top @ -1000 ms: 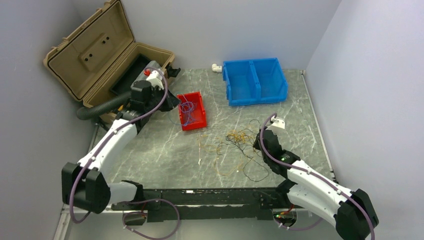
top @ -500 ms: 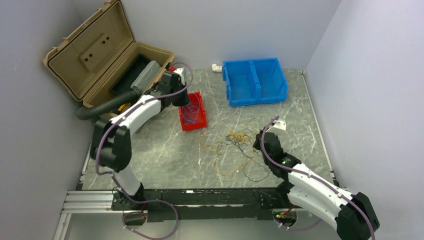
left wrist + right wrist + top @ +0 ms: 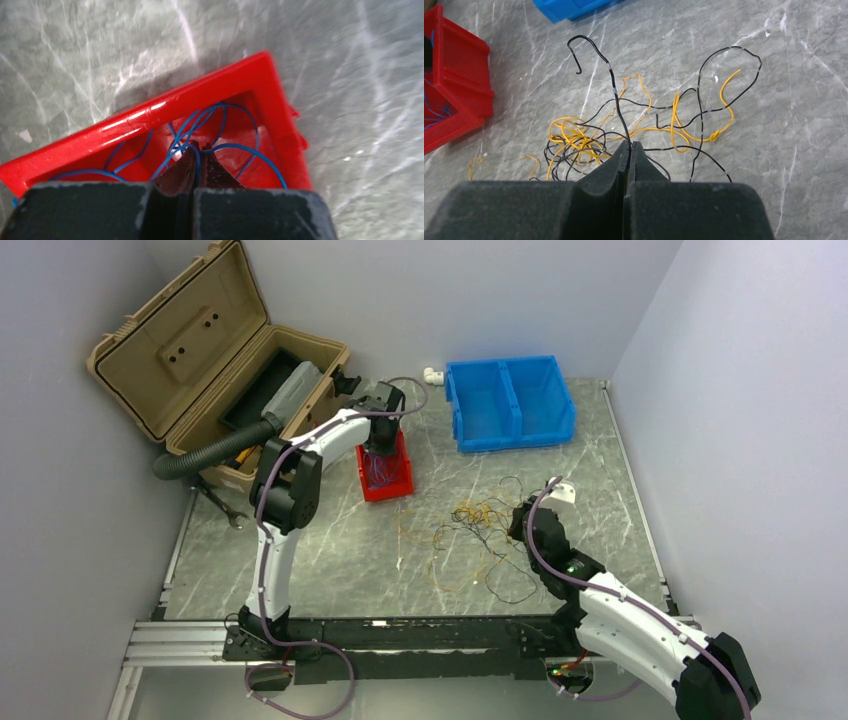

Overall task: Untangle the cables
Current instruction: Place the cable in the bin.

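A loose tangle of thin yellow and black cables (image 3: pixel 468 530) (image 3: pixel 574 145) lies on the marble table, middle right. My right gripper (image 3: pixel 516 524) (image 3: pixel 629 144) sits at the tangle's right edge, shut on a black cable (image 3: pixel 614 90) that rises from its tips and curls over. Several blue cables (image 3: pixel 377 471) (image 3: pixel 235 149) lie in the small red bin (image 3: pixel 396 487) (image 3: pixel 130 127). My left gripper (image 3: pixel 381 452) (image 3: pixel 199 147) hangs over that bin, shut on a blue cable that runs between its fingers.
A blue two-compartment bin (image 3: pixel 510 405) stands at the back. An open tan case (image 3: pixel 190 350) sits at the back left with a black corrugated hose (image 3: pixel 200 455) in front. A wrench (image 3: pixel 225 510) lies near the left edge. A white fitting (image 3: pixel 432 375) rests by the back wall.
My left arm has swung right from beside the tan case to above the red bin, its gripper staying shut. The right gripper has hardly moved.
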Motion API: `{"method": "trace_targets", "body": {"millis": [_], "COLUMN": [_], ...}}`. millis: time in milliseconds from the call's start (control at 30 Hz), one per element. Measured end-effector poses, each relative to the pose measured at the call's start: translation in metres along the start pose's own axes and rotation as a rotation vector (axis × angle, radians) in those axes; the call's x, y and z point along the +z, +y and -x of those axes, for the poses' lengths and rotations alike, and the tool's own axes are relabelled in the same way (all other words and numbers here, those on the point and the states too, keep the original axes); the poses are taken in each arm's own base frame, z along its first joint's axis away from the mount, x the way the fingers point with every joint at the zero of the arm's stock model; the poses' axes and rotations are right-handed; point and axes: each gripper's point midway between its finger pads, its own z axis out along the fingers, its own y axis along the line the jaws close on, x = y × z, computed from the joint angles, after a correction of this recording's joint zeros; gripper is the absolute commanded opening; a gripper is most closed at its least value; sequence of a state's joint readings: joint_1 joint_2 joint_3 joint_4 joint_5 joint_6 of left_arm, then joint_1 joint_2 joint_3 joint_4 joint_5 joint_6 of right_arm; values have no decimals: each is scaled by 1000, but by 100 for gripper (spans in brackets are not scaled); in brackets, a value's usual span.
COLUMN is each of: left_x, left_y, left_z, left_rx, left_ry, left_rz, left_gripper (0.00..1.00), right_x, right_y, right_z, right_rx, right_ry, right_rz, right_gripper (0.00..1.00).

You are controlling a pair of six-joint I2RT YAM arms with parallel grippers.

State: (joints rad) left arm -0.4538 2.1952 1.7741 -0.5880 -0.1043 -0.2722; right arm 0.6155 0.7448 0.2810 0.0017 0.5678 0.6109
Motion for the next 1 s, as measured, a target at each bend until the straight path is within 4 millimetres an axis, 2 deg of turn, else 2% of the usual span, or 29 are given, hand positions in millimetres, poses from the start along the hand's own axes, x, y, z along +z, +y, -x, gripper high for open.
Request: {"method": "trace_targets", "body": {"millis": [133, 333, 467, 600, 700, 800, 1000], "left_x": [5, 4, -6, -25, -41, -52, -74], "left_y": [12, 19, 20, 17, 13, 10, 9], "left_z": [-16, -19, -25, -13, 4, 13, 18], "left_rx": [40, 68, 87, 88, 81, 77, 73], "left_ry": [48, 57, 63, 38, -3, -29, -55], "left_rz": [75, 90, 79, 63, 47, 28, 11], "left_gripper": [1, 29, 34, 42, 47, 47, 47], "right_x": [0, 1, 1, 1, 1, 1, 1], "right_y": [0, -1, -1, -1, -1, -1, -1], "right_z": [0, -2, -2, -2, -2, -2, -2], "right_rx": [-1, -4, -5, -5, -4, -5, -4], "right_ry": [1, 5, 6, 6, 6, 6, 6], "right_rz": [-1, -4, -5, -5, -5, -5, -4], "right_gripper": [0, 0, 0, 0, 0, 0, 0]}}
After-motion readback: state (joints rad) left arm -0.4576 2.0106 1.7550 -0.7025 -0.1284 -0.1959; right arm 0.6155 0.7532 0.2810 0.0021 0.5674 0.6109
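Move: The left hand, holding the blue cable, is already down inside the red bin near its far right corner; the bin's middle is about 4 cm back and 1 cm left, roughly level in height. The white pipe fitting stands some 15 cm ahead and 11 cm right, the yellow-and-black tangle about 16 cm back and 20 cm right. From the right hand the bin's middle lies about 10 cm ahead, 27 cm left and 6 cm lower. The left hand first pushes the last 1.5 cm down into the red bin while easing about 2 cm left and rolling slightly, then its shut fingers spread to roughly half open and let go of the blue cable as it draws back a couple of centimetres. With the fingers still apart it then rises about 8 cm, up out of the bin and clear of the cable, pointing down over it. ##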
